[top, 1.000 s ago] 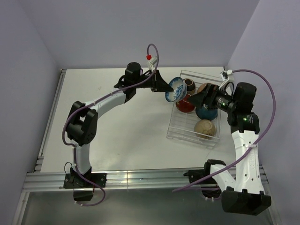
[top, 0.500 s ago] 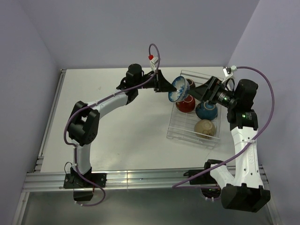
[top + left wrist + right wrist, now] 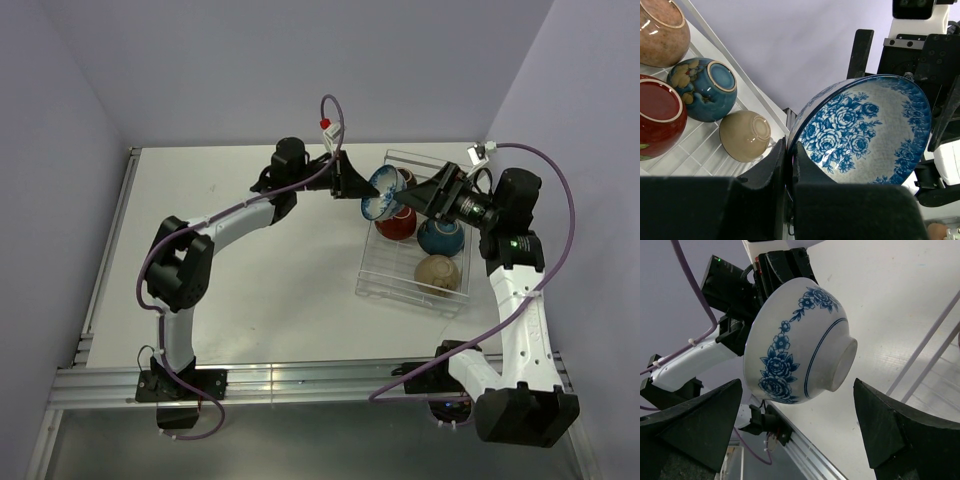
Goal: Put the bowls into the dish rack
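My left gripper (image 3: 362, 188) is shut on the rim of the blue-patterned white bowl (image 3: 383, 192), holding it tilted on edge above the far left corner of the clear dish rack (image 3: 372, 272). In the left wrist view the fingertips (image 3: 782, 150) pinch the rim of this bowl (image 3: 865, 130). My right gripper (image 3: 420, 198) is open and faces the bowl from the right. In the right wrist view the bowl (image 3: 795, 340) hangs just past the right gripper (image 3: 798, 382), between its spread fingers and untouched. Red (image 3: 396, 224), dark blue (image 3: 440, 238) and tan (image 3: 437, 272) bowls lie upside down in the rack.
A pinkish speckled bowl (image 3: 662, 32) also lies in the rack (image 3: 705, 145). The rack's thin wall wires (image 3: 935, 345) run close to the right of the held bowl. The white table (image 3: 260, 270) spreads left of the rack. Side walls stand close on both sides.
The left arm has carried the patterned bowl only slightly to the right, still at the rack's far corner. The right gripper has come up and left from over the rack to meet it, still open.
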You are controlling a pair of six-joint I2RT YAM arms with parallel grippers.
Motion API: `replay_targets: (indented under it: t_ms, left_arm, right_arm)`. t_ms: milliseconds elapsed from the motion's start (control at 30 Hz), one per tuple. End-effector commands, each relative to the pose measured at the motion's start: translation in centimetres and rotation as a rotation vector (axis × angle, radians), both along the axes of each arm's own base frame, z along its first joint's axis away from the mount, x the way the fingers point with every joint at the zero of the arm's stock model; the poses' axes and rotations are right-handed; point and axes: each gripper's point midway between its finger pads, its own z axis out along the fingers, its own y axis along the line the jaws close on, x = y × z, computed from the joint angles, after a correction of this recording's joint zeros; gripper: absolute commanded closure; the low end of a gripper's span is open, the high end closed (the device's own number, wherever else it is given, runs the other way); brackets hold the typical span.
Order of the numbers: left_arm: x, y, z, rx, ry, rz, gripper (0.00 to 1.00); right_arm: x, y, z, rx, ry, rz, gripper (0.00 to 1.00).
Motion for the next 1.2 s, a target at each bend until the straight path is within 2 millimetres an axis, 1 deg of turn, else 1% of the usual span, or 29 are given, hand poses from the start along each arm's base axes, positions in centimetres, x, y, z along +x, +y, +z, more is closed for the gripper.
replay_targets:
  t_ms: [0,133,200,267,333,367,433,467,500,533,633,667,700,733,767,833,867,1067,1133,1167]
  left_arm:
    - [-1.0,-0.3,2.1,-0.051,-0.073,-0.028,1.00]
    - [-1.5,-0.5,1.8,-0.045,-0.076,-0.035,1.00]
    - [-1.6,-0.6,1.7,-0.043,-0.077,-0.038,1.00]
    - [-1.6,-0.6,1.7,-0.039,-0.075,-0.039,1.00]
    - [-1.5,-0.8,1.5,-0.036,-0.073,-0.034,1.00]
    - [-1.5,-0.9,1.6,-0.037,-0.075,-0.036,1.00]
    - [-1.5,-0.9,1.6,-0.036,-0.080,-0.036,1.00]
    - [-1.6,-1.0,1.5,-0.034,-0.081,-0.037,1.00]
    - [-1.7,-1.1,1.6,-0.035,-0.086,-0.040,1.00]
    - [-1.7,-1.1,1.5,-0.030,-0.083,-0.038,1.00]
    - [-1.7,-1.2,1.0,-0.022,-0.080,-0.038,1.00]
    - [-1.6,-1.2,0.9,-0.019,-0.078,-0.035,1.00]
    - [-1.6,-1.2,0.8,-0.017,-0.075,-0.033,1.00]
    - [-1.7,-1.2,0.8,-0.016,-0.076,-0.035,0.99]
    - [-1.5,-1.2,0.5,-0.005,-0.073,-0.030,0.98]
    - [-1.5,-1.1,0.6,0.001,-0.079,-0.027,0.88]
    - [-1.4,-1.1,0.5,0.007,-0.088,-0.025,0.80]
    - [-1.2,-0.6,0.1,0.032,-0.087,-0.012,0.63]
    - [-1.1,-0.5,-0.3,0.042,-0.081,-0.006,0.60]
    - [-1.0,-0.3,-0.4,0.047,-0.081,-0.002,0.54]
  right_arm:
    - [-0.1,0.8,1.0,0.015,-0.045,0.049,0.02]
    - [-0.4,1.3,0.4,0.011,-0.034,0.061,0.03]
    - [-0.4,1.4,0.1,0.008,-0.029,0.067,0.08]
    - [-0.6,1.6,-0.1,0.011,-0.022,0.080,0.16]
    - [-0.6,1.8,-0.3,0.012,-0.015,0.090,0.19]
    - [-0.6,1.8,-0.5,0.011,-0.010,0.093,0.23]
    - [-0.7,1.9,-0.8,0.011,0.002,0.098,0.28]
    - [-0.7,1.9,-0.9,0.011,0.007,0.098,0.32]
    - [-0.7,1.9,-0.9,0.010,0.009,0.100,0.35]
    - [-0.7,1.9,-0.9,0.009,0.011,0.102,0.41]
    - [-0.8,1.9,-0.8,0.006,0.010,0.105,0.51]
    - [-0.8,2.0,-0.7,0.004,0.006,0.108,0.63]
    - [-0.8,2.0,-0.6,0.004,0.003,0.113,0.72]
    - [-0.9,2.0,-0.4,0.004,0.000,0.118,0.89]
    - [-0.8,2.0,-0.5,-0.001,-0.002,0.120,0.99]
    - [-0.8,2.0,-0.5,-0.012,-0.005,0.128,1.00]
    - [-0.7,1.9,-0.4,-0.023,-0.013,0.128,1.00]
    - [-0.2,1.6,0.2,-0.048,-0.043,0.113,1.00]
    - [0.0,1.5,0.4,-0.053,-0.051,0.108,1.00]
    - [0.1,1.4,0.5,-0.058,-0.054,0.105,1.00]
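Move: The blue-and-white bowl, held by the left fingers at its rim, has its middle about 2 cm ahead of the open right hand and 3 cm to its left, at nearly the same height. From the left hand the bowl's middle lies some 4 cm back, 2 cm right and 3 cm higher. About 25 cm below the right hand, in the dish rack, are the red bowl 8 cm ahead and 1 cm right, and the teal bowl 5 cm ahead and 11 cm right. Leftward by just over 1 cm, the right hand eases its fingers onto the blue-and-white bowl and closes about a quarter, pinching it between rim and foot. Both hands then sink together, some 3 cm in all, the left also going about 1 cm back; near the end the left fingers open to almost half and let go of the rim, still straddling it. ##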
